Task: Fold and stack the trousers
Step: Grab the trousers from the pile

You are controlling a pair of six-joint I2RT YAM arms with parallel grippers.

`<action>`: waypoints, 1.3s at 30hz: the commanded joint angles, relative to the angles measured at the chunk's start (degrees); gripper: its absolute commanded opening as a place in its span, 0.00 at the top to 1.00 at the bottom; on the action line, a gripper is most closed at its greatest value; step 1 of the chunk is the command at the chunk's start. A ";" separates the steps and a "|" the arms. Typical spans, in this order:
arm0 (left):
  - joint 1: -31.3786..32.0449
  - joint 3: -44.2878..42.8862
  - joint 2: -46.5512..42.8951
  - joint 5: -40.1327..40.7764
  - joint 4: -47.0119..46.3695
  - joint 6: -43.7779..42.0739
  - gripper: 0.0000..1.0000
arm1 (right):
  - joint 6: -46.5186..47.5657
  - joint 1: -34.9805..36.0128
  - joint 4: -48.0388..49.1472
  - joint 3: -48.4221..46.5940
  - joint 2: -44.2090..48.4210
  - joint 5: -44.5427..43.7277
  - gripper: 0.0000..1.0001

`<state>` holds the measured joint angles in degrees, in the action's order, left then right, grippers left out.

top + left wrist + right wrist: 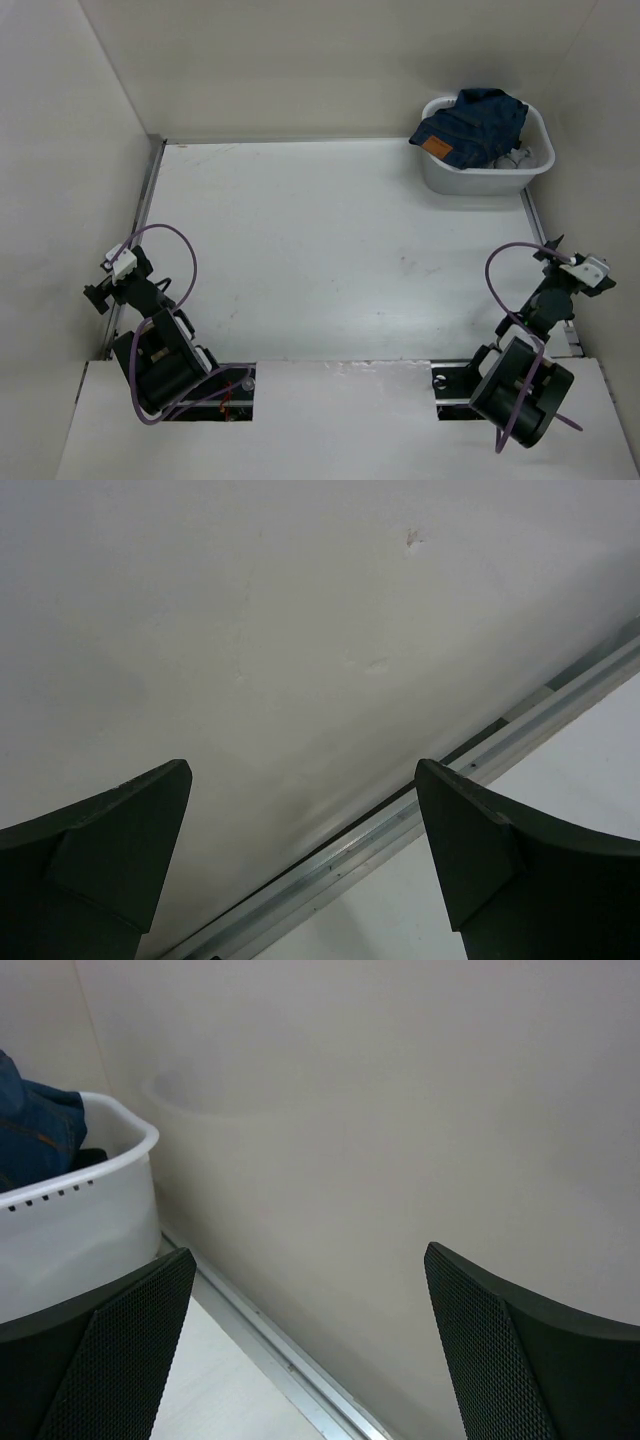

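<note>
The dark navy jeans (472, 125) lie bunched in a white basket (534, 170) at the back right of the table, tan patch (435, 146) facing up. A bit of the jeans (35, 1132) also shows in the right wrist view, over the basket's rim (95, 1175). My left gripper (97, 290) is open and empty at the table's left edge, facing the left wall. In its wrist view the left gripper (300, 860) frames only wall and rail. My right gripper (558, 248) is open and empty near the right edge, well in front of the basket. In its wrist view the right gripper (310, 1345) is empty.
White walls enclose the table on the left, back and right. A metal rail (400, 825) runs along the left edge and another rail (270, 1355) along the right edge. Other pale cloth (512, 158) lies in the basket beside the jeans.
</note>
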<state>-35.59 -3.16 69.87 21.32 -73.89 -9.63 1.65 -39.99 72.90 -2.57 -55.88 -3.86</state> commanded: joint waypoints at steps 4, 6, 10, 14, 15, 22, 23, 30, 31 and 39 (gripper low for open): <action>0.13 0.78 -0.17 0.21 -12.33 0.58 0.00 | -1.03 -0.31 12.26 3.01 -0.89 1.58 0.00; 0.13 0.79 -0.34 -0.14 -12.25 0.84 0.00 | -1.47 -0.40 12.44 2.66 -1.43 -0.44 0.00; -0.05 0.87 -0.78 -0.66 -11.98 1.37 0.00 | -1.74 -0.75 13.22 3.01 -1.69 0.07 0.00; 0.13 -0.79 -1.31 -0.14 -9.88 -0.47 0.00 | 1.06 -0.32 9.13 1.25 3.81 1.57 0.00; 0.74 -1.58 -1.83 0.12 -8.83 -2.13 0.00 | 2.90 0.73 6.23 0.73 7.41 2.70 0.00; 16.64 -15.35 -6.15 3.55 5.93 -23.05 0.00 | 20.04 22.67 -29.00 -27.09 6.07 19.58 0.00; 18.39 -18.52 -5.27 3.46 7.25 -24.81 0.00 | 22.32 27.33 -35.22 -31.66 3.35 18.89 0.00; 35.43 -34.97 -3.68 -0.91 33.13 -26.96 0.00 | 23.27 48.38 -45.75 -55.22 -13.61 -0.08 0.00; 38.33 -36.55 -3.86 -3.28 39.81 -23.37 0.00 | 16.78 47.42 -48.70 -60.31 -16.95 -1.32 0.00; 47.51 -57.90 6.05 -31.83 84.76 5.55 0.00 | -0.50 43.72 -86.60 -104.72 -49.65 -13.95 0.00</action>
<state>12.45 -54.50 72.95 2.72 -9.47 -17.76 7.57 3.25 2.28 -99.94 -99.63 -7.86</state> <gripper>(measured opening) 0.997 1.000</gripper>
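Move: The trousers, heaped in the white tub, lie about 37 cm ahead of my right hand, 19 cm to its left and roughly level with it. The tub's middle is about 38 cm ahead, 15 cm left and 10 cm below; the grey cloth in the tub is some 34 cm ahead, 8 cm left and 5 cm below. From my left hand the trousers are about 38 cm ahead, 86 cm right and 5 cm above. I sweep my open right hand up and left out of its corner, then drive it forward, drifting slightly back right, to come high above the tub; it turns some 40 degrees counter-clockwise until its fingers point level and forward. My open left hand swings about 30 cm right and 20 cm forward, rising then dipping, and turns well clockwise towards the trousers. ##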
